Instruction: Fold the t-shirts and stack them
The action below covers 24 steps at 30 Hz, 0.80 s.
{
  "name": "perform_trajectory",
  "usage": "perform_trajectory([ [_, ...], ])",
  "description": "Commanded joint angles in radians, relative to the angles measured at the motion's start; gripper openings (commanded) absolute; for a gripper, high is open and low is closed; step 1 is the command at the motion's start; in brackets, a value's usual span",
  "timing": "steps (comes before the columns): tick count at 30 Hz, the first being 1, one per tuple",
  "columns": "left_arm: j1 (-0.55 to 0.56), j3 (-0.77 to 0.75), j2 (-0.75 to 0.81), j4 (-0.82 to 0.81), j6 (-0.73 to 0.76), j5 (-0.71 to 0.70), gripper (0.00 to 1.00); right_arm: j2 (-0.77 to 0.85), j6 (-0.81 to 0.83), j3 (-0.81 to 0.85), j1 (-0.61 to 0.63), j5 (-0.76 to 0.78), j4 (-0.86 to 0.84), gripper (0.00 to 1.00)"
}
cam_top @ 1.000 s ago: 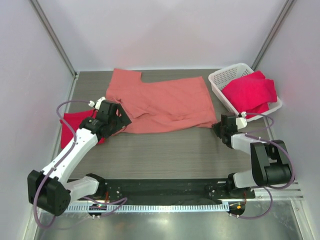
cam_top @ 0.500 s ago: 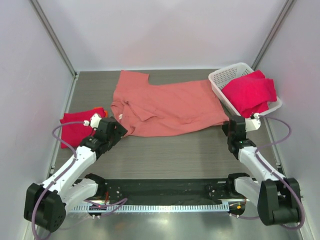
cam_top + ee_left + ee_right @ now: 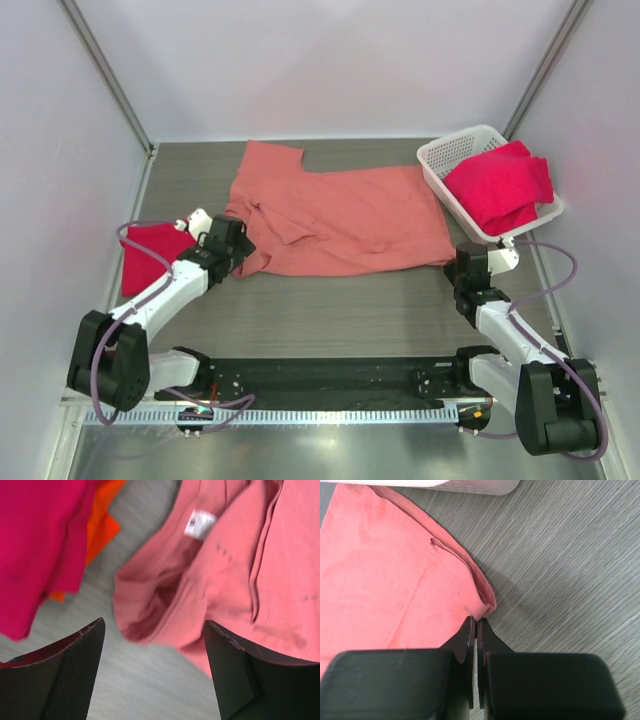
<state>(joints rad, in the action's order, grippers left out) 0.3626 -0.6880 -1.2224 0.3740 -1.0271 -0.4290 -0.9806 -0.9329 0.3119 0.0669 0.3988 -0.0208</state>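
Observation:
A salmon-pink t-shirt (image 3: 340, 215) lies spread across the middle of the table, its white neck label (image 3: 200, 524) facing up. My left gripper (image 3: 232, 245) hovers open at the shirt's rumpled left end (image 3: 150, 605), with a corner of the cloth between its fingers (image 3: 85, 650). My right gripper (image 3: 476, 621) is shut, its tips pinching the shirt's near right corner (image 3: 487, 602); the top view shows it (image 3: 462, 262) just below the basket. One crimson t-shirt (image 3: 150, 255) lies folded at the left edge. Another crimson one (image 3: 500, 185) is heaped in the basket.
A white mesh basket (image 3: 440, 160) stands at the back right, close to my right arm. Orange cloth (image 3: 102, 525) peeks out from under the left crimson shirt. Enclosure walls bound the table on three sides.
The pink shirt has slid to the right and flattened out. My right gripper has shut on its corner and drawn toward the near right. My left gripper has shifted along the shirt's left end.

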Motion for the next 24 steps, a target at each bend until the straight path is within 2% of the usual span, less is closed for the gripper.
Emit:
perform_trajectory([
  [1, -0.092, -0.071, -0.038, -0.051, 0.058, -0.061, 0.80, -0.001, 0.019, -0.013, -0.004, 0.038, -0.056, 0.01],
  [5, -0.218, -0.088, -0.141, -0.179, 0.078, 0.105, 0.79, -0.001, 0.026, -0.014, -0.004, 0.037, -0.061, 0.01],
  [6, -0.235, -0.105, -0.208, -0.191, 0.085, 0.133, 0.78, 0.000, 0.026, -0.014, -0.004, 0.037, -0.062, 0.01],
  [9, -0.295, -0.159, -0.316, -0.185, 0.124, 0.209, 0.75, -0.001, 0.037, -0.016, -0.004, 0.054, -0.065, 0.01],
  [12, -0.394, -0.156, -0.356, -0.170, 0.140, 0.251, 0.73, 0.009, 0.043, -0.011, -0.007, 0.058, -0.056, 0.01],
  [15, -0.511, -0.119, -0.300, -0.124, 0.095, 0.165, 0.76, 0.022, 0.040, -0.016, -0.010, 0.066, -0.057, 0.01],
  [17, -0.542, -0.061, -0.238, -0.127, 0.050, 0.110, 0.77, 0.023, 0.042, -0.020, -0.012, 0.072, -0.056, 0.01],
  [20, -0.533, -0.002, -0.109, -0.188, 0.050, 0.117, 0.77, 0.014, 0.042, -0.017, -0.010, 0.071, -0.057, 0.01],
  [24, -0.429, -0.002, -0.045, -0.230, 0.096, 0.171, 0.78, 0.005, 0.042, -0.011, -0.015, 0.064, -0.056, 0.01],
])
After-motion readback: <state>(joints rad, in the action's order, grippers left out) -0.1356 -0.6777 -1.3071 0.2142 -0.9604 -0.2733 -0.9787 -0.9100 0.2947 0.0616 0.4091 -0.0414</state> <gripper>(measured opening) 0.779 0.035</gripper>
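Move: The folded red stack is the left hand's aim: its middle is about 20 cm to the left, some 3 cm farther out and 5 cm lower. The orange cloth peeping from its right edge is nearer, about 8 cm left and 5 cm ahead. The coral shirt's near left corner lies almost underneath, about 1 cm ahead and 1 cm left, 6 cm down. From the right hand, the red stack is roughly 75 cm left, 2 cm ahead and 3 cm lower. Pushes the red stack leftward with the side of the open left gripper: the hand goes forward-left over the table and sinks about 4 cm, then sweeps some 9 cm left while drawing back and turning about 20 degrees counter-clockwise, finally easing up and slightly right. The right hand stays put, still pinching the coral shirt's near right corner. ##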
